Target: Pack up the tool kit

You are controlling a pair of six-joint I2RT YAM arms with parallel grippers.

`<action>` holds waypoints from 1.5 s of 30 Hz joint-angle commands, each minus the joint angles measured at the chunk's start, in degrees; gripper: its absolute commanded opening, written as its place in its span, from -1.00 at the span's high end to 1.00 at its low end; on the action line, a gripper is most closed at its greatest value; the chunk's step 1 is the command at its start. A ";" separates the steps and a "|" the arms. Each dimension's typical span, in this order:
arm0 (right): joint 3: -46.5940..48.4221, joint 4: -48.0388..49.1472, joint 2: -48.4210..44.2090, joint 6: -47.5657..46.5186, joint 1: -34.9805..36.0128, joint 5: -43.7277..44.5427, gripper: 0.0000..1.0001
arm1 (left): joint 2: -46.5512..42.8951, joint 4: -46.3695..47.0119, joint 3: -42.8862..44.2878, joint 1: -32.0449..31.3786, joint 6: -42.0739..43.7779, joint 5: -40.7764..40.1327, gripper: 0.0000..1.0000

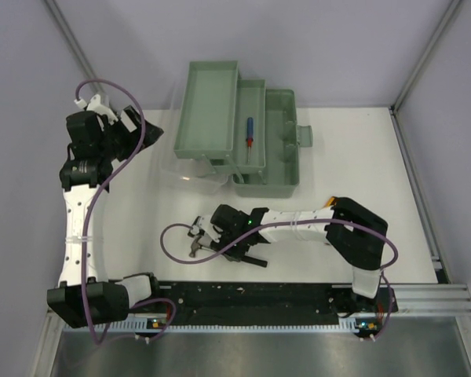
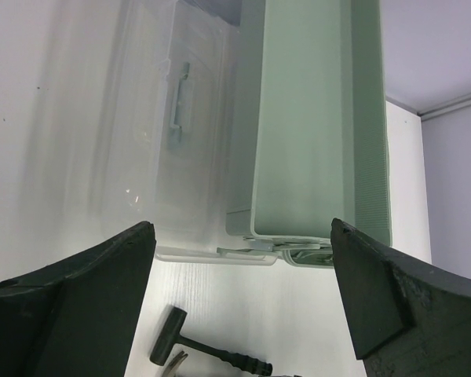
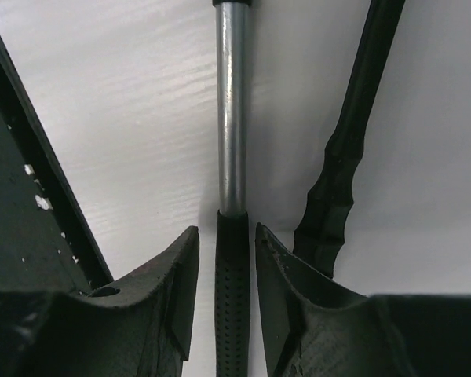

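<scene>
The grey-green tool kit point(image 1: 276, 177) stands open at the back of the table, trays folded out, a blue-and-red screwdriver point(image 1: 250, 131) lying in the middle tray. Its translucent lid point(image 2: 165, 118) lies flat to the left. Two hammers lie side by side near the front. My right gripper point(image 3: 226, 232) straddles the black grip of the steel-shafted hammer point(image 3: 231, 118), jaws close on both sides with thin gaps showing. The all-black hammer point(image 3: 337, 181) lies just behind it, untouched. My left gripper point(image 2: 242, 228) hangs wide open and empty above the table, left of the box.
A black rail point(image 1: 251, 294) runs along the near table edge, close beside my right gripper. Grey walls enclose the table on the left, back and right. The black hammer's head point(image 2: 166, 336) lies on bare table in front of the lid.
</scene>
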 commanded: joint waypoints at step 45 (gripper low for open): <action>-1.80 4.02 -18.90 2.64 0.85 19.94 1.00 | -2.16 1.76 0.82 0.01 -1.10 0.92 -0.90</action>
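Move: The claw hammer lies right below my right hand, its middle within about 1 cm to the right and about 2 cm down, with its head pointing left. The mallet lies beside it, roughly 4 cm ahead and 2 cm left of this hand. The open toolbox stands some 30 cm ahead and 11 cm right. From my idle left hand, the hammer is about 22 cm back, 18 cm right and 32 cm down. With my right hand I settle the last centimetre down over the claw hammer, turning about 10 degrees clockwise, and pinch its handle near the top of the black grip. I ease some 2 cm forward as the fingers shut, then lift about 12 cm, carrying the hammer up and a little farther forward over the mallet while my fingertips swing forward some 15 degrees. ##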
